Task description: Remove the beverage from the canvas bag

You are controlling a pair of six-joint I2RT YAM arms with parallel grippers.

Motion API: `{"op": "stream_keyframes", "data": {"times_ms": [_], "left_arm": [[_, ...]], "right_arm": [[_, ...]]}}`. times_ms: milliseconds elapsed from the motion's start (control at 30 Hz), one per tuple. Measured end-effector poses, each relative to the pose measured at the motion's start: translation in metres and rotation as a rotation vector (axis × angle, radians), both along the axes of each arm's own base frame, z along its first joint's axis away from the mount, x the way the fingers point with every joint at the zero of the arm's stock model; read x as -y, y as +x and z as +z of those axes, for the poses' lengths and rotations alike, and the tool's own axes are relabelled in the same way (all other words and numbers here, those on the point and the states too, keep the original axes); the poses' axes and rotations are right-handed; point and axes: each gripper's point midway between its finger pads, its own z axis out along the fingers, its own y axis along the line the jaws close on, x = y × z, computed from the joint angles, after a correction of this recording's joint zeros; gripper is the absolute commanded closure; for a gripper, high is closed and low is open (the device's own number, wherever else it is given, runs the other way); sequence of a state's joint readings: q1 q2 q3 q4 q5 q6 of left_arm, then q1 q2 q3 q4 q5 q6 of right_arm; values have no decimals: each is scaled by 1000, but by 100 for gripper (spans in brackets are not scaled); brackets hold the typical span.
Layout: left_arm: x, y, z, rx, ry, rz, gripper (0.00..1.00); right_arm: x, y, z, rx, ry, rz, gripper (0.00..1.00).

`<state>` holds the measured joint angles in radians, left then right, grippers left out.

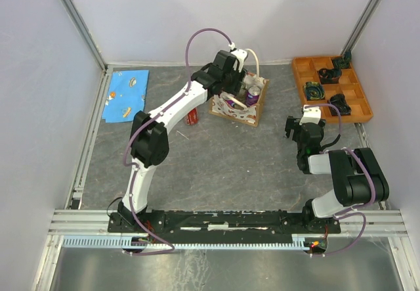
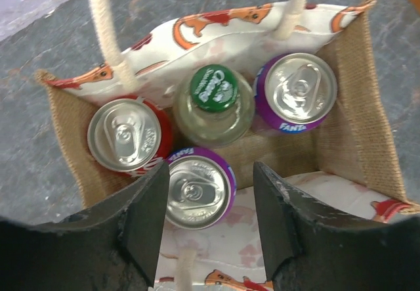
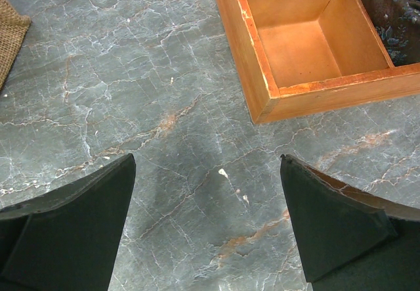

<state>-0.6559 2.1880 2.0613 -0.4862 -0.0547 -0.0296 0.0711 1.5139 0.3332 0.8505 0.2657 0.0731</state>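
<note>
The canvas bag (image 2: 364, 113), cream with a red-and-brown print and burlap sides, stands open at the back of the table (image 1: 259, 110). Inside it are a red can (image 2: 125, 135), a green-capped bottle (image 2: 213, 100) and two purple Fanta cans, one far right (image 2: 298, 92) and one near (image 2: 197, 189). My left gripper (image 2: 211, 179) hovers open just above the bag's near side (image 1: 236, 81). The near purple can sits under the gap, close to the left finger, with clear space on its right. My right gripper (image 3: 207, 166) is open over bare table (image 1: 298, 130).
An orange compartment tray (image 1: 359, 100) holding dark parts stands at the back right, and its corner (image 3: 262, 100) lies ahead of the right gripper. A blue printed cloth (image 1: 126, 95) lies at the back left. A red can-like object (image 1: 191, 115) lies left of the bag.
</note>
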Motion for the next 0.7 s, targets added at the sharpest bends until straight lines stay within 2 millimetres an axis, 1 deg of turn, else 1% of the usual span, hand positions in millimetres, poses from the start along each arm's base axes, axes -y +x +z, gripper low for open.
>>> {"op": "stream_keyframes", "data": {"times_ms": [167,333,367,467,700], "left_arm": [[-15,2,-7,-3,60,63,36],[-25,1,-21,-25,109,95,34],[-27,0,-24,-31,118,98,21],[-30,-3,-29,-50,132,103,0],[-29,-5,-30,-56,132,100,0]], "right_arm": [[0,0,0,1,0,0,1],[0,0,1,2,0,0,1],[0,0,1,2,0,0,1],[0,0,1,2,0,0,1],[0,0,1,2,0,0,1]]}}
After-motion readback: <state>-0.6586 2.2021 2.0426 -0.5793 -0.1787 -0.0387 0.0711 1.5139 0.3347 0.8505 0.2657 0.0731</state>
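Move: The Fanta can nearest the robot in the canvas bag stands about 4 cm left of the left hand, 2 cm back from it and some 12 cm below. Around it in the bag are a Coke can 3 cm ahead and 6 cm left of the hand, the glass bottle 2 cm ahead, and a second Fanta can 7 cm right and about level. From the idle right hand the near Fanta lies about 30 cm left and 7 cm ahead. Leftward and down in about equal parts, some 3 cm each, the left hand eases in over the near Fanta can and stops there. The wrist rolls its left side up and turns a little counter-clockwise, around 10 degrees in all, and the half-open fingers spread fully late on, one to each side above the can, not yet touching. ##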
